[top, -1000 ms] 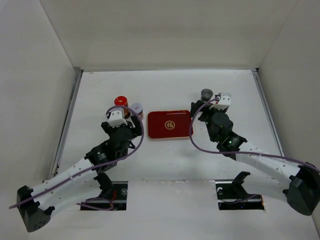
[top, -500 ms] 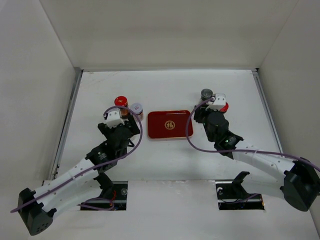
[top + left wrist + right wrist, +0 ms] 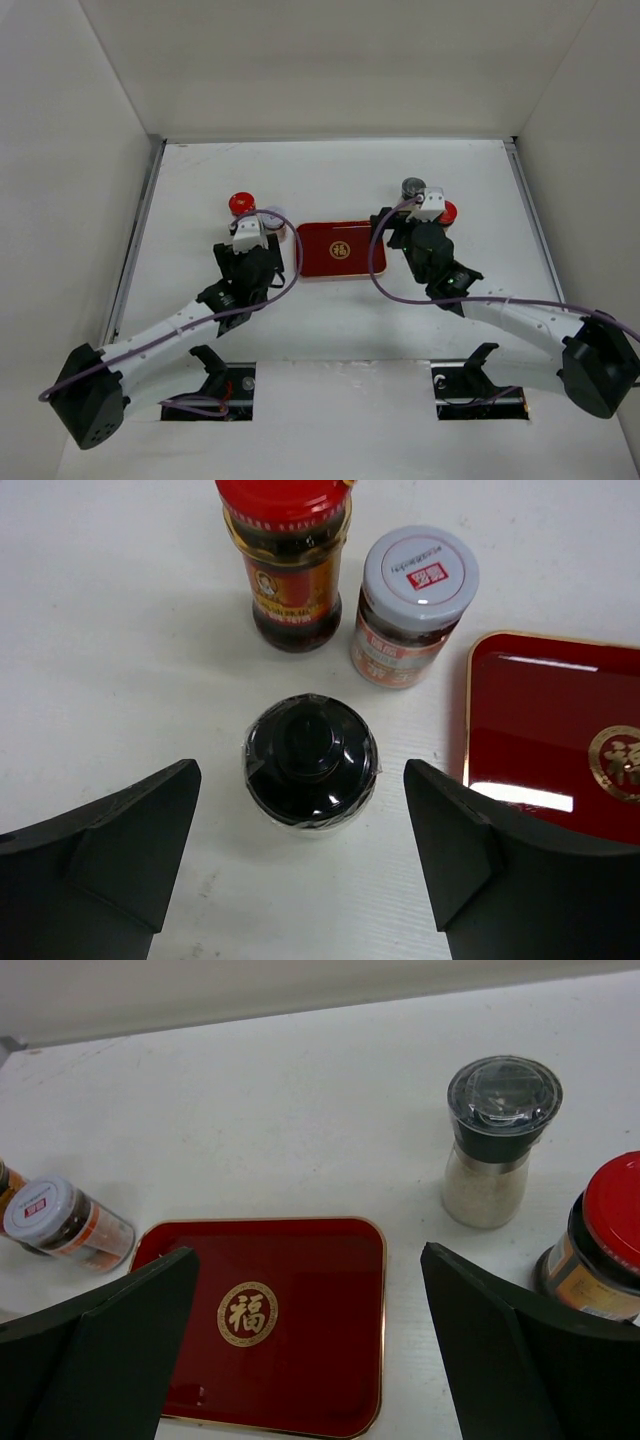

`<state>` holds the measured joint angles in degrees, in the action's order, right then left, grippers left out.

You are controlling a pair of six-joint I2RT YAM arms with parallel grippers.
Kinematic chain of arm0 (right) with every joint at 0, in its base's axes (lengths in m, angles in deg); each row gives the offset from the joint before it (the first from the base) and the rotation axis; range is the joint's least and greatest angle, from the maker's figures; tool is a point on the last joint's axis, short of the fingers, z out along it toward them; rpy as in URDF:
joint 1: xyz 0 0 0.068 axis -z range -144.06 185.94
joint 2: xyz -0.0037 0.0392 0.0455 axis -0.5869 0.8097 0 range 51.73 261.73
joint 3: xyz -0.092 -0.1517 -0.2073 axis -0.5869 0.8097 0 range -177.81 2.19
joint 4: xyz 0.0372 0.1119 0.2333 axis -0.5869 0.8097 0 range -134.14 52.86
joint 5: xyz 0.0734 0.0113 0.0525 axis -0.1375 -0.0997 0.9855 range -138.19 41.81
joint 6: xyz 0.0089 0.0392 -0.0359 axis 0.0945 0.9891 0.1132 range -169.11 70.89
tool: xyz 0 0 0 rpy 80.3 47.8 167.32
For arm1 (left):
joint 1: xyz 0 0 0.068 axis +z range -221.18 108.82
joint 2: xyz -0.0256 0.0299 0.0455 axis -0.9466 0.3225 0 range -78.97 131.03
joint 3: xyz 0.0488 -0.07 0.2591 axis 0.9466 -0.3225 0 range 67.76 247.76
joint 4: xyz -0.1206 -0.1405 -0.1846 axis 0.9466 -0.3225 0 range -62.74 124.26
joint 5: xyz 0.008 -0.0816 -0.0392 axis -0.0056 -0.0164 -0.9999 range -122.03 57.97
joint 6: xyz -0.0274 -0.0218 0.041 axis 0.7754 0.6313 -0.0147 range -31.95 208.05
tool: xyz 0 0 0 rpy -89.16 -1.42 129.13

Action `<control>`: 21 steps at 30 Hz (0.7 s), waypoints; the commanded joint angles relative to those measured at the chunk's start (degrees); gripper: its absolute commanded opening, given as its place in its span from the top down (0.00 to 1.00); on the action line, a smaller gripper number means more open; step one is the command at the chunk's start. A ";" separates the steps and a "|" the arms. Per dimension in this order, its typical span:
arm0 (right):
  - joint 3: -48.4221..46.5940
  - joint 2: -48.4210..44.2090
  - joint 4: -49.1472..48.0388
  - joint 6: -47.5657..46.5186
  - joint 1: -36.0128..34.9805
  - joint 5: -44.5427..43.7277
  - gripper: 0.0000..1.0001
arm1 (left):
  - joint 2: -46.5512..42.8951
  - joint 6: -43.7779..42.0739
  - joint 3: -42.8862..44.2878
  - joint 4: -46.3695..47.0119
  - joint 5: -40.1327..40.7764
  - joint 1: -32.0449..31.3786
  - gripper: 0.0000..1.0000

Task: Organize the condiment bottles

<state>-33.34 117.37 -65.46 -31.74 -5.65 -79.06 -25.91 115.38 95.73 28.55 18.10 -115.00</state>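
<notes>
In the left wrist view, my left gripper is open, and a white bottle with a black cap stands upright between its fingers, touching neither. Beyond it stand a red-capped jar with dark contents and a silver-lidded amber-brown jar. My right gripper is open and empty above the right part of the red tray. A dark-grey-lidded grinder and a red-lidded jar stand to its right. In the top view, the left gripper hides the black-capped bottle.
The flat red tray with a gold emblem lies between the two grippers. White walls close in the table at the back and both sides. The right gripper sits by the tray's right edge, with the grinder behind it.
My left gripper has moved down, and now covers part of the silver-lidded jar in the top view. My right gripper has moved left toward the tray, uncovering the red-lidded jar.
</notes>
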 commanded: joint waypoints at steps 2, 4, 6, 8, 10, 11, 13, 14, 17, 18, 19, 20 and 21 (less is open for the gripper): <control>-0.86 0.10 -3.02 -0.75 -0.03 0.99 0.00 | 4.94 -0.88 0.51 6.67 -2.84 1.67 0.18; -0.51 0.09 -3.46 -0.49 -0.03 1.08 0.00 | 6.87 -0.88 0.86 7.91 -3.81 2.28 0.20; -0.77 0.10 -2.94 -0.75 -0.03 1.08 0.00 | 8.46 -0.70 0.78 9.40 -4.16 2.28 0.26; -0.25 -0.52 -3.55 -0.32 -0.03 1.17 0.00 | 9.60 -0.70 0.69 10.37 -4.34 2.64 0.34; -0.07 -0.52 -3.64 -0.14 -0.03 1.25 0.00 | 9.87 -0.70 0.86 10.64 -4.60 2.55 0.46; -0.15 -0.43 -3.38 -0.23 -0.03 1.25 0.00 | 9.35 -0.70 0.69 10.72 -4.17 2.11 0.52; -0.16 -0.78 -3.46 -0.32 -0.12 1.08 0.00 | 7.42 -0.79 0.86 10.38 -3.38 1.58 0.61; 0.19 -0.96 -3.90 -0.05 0.14 1.08 0.00 | 5.93 -0.96 1.21 9.94 -3.02 1.23 0.64; 0.37 -0.78 -3.99 0.30 0.58 1.17 0.00 | 0.75 -1.49 2.70 9.32 -1.27 -1.92 0.66; 0.37 -0.87 -3.90 0.30 0.67 1.17 0.02 | -0.31 -2.19 3.49 9.75 -0.48 -3.15 0.66; 0.63 -0.96 -4.34 0.39 0.76 1.17 0.08 | -0.67 -2.80 4.72 10.02 -0.21 -4.12 0.67; 0.72 -0.96 -4.60 0.74 0.93 1.17 0.16 | -0.67 -3.16 5.95 10.28 -0.64 -4.83 0.67; 0.72 -0.79 -4.61 1.00 1.11 0.99 0.26 | 0.02 -3.25 7.35 10.72 -1.78 -5.53 0.67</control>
<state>-32.95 117.72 -66.03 -31.61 -5.23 -78.56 -24.64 113.59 97.02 33.60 15.20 -118.73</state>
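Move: The black-capped bottle stands nearly in line with the open left fingers, about 2 cm ahead, 1 cm to the right, its middle some 6 cm below them. Beyond, the red-lidded jar is about 12 cm ahead and 2 cm left, the white-lidded jar about 9 cm ahead and 6 cm right. The tray's middle lies roughly 24 cm right and 3 cm ahead, 12 cm down. From the right hand the bottle is about 38 cm left and 1 cm back, 13 cm lower. Sink the open left gripper about 3 cm and ease it forward a little around the black-capped bottle, then close the fingers to pinch its cap from both sides. Keeping that grip, raise the bottle about 4.5 cm while bearing right towards the tray and slightly back, the hand turning a few degrees clockwise. ##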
